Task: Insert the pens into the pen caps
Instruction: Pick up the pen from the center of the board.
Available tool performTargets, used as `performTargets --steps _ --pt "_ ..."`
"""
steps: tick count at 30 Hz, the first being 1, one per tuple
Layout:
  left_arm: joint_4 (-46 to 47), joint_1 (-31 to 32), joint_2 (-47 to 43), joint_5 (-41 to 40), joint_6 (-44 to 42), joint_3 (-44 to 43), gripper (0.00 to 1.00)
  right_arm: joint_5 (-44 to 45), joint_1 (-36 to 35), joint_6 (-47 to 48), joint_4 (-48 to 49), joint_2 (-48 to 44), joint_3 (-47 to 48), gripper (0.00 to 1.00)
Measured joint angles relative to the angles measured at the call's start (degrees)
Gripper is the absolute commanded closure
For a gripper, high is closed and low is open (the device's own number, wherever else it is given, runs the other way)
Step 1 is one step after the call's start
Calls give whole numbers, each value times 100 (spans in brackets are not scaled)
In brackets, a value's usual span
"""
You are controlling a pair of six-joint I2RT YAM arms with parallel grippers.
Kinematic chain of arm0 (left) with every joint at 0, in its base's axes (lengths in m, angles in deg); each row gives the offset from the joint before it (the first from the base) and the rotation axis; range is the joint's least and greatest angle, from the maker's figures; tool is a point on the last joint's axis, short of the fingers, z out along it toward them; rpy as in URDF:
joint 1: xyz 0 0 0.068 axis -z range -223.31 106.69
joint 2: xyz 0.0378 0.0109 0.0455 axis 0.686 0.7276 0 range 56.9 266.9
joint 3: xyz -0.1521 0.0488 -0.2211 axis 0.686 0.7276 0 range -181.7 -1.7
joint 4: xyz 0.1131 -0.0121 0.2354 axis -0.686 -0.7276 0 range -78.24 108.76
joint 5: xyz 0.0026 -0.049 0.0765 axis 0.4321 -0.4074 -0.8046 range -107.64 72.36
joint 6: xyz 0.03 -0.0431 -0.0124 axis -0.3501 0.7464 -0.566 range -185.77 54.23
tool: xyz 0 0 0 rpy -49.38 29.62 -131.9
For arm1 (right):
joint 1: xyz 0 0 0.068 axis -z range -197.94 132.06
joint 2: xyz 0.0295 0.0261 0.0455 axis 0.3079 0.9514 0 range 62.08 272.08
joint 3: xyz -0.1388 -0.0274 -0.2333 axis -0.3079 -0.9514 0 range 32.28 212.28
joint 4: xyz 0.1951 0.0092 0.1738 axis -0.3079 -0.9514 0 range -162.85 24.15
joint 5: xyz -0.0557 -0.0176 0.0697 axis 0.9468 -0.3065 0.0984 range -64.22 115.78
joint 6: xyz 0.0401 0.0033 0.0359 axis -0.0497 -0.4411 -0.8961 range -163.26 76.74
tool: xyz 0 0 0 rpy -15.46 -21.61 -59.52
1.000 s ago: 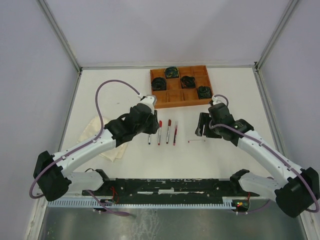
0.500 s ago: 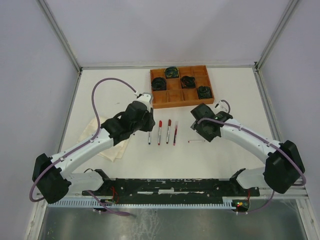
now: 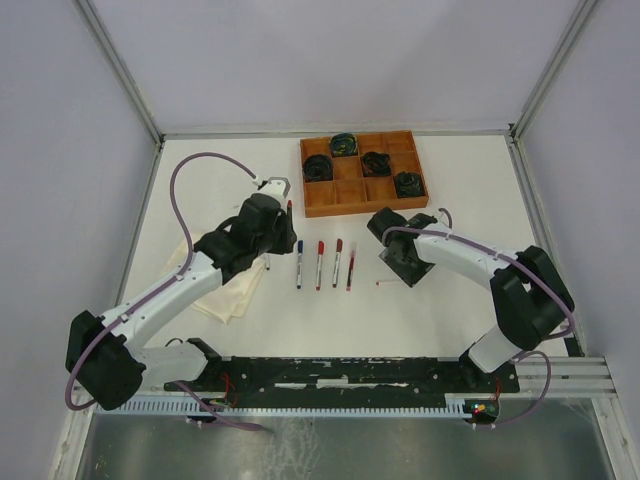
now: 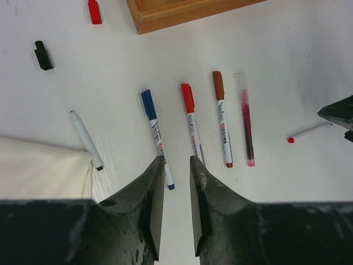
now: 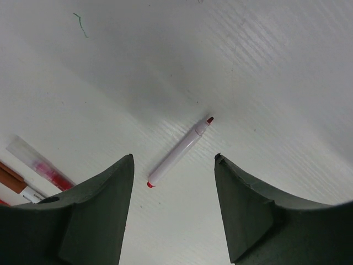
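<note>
Three capped pens lie side by side: blue [image 4: 156, 138], red [image 4: 192, 124] and brown [image 4: 222, 118], with a clear pink-filled one [image 4: 245, 127] beside them. An uncapped black-tipped pen [image 4: 85, 139] rests by the cloth. A loose red cap [image 4: 95, 11] and black cap [image 4: 43, 55] lie near the tray. My left gripper [image 4: 176, 165] hovers just left of the blue pen's capped end, jaws a narrow gap apart and empty. My right gripper [image 5: 174, 157] [image 3: 405, 265] stands wide open above the uncapped red-tipped pen [image 5: 179, 152] [image 3: 393, 283], not touching it.
A wooden compartment tray [image 3: 352, 196] with dark coiled cable bundles stands at the back. A folded cream cloth [image 3: 215, 285] lies at the left, under my left arm. White walls close in the table on three sides.
My left arm has moved slightly to the left, uncovering the blue pen's cap. My right arm has swung its elbow inward, its gripper staying above the uncapped red-tipped pen.
</note>
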Motion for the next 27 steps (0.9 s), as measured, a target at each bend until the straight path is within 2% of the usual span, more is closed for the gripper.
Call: performTargets --steps 9,19,27 --pt "59 -13 -7 98 0 46 71 -42 0 -83 157 540 0 41" --pt "273 -109 -247 297 0 280 72 -81 0 -94 411 678 -59 50" --pt "354 -131 -243 376 0 286 72 -151 0 -55 485 785 -81 64"
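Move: The loose pen lies crosswise, its red end to the left, about 5 cm below the right hand and barely 1 cm to that hand's left. The clear-capped red pen's middle is roughly 12 cm to the right hand's left and 5 cm farther out, the brown-capped pen some 15 cm left and 6 cm out, both about 5 cm down. From the left hand the loose pen is around 23 cm right, 3 cm back and 17 cm below. The loose pen is straddled from above: the right hand sinks about 4 cm almost straight down onto it, with barely any drift to the left, while its wide-open fingers narrow by over a third. The fingertips come to either side of the barrel near its middle, close to the board and still pointing steeply down; a firm pinch can't be seen yet. ##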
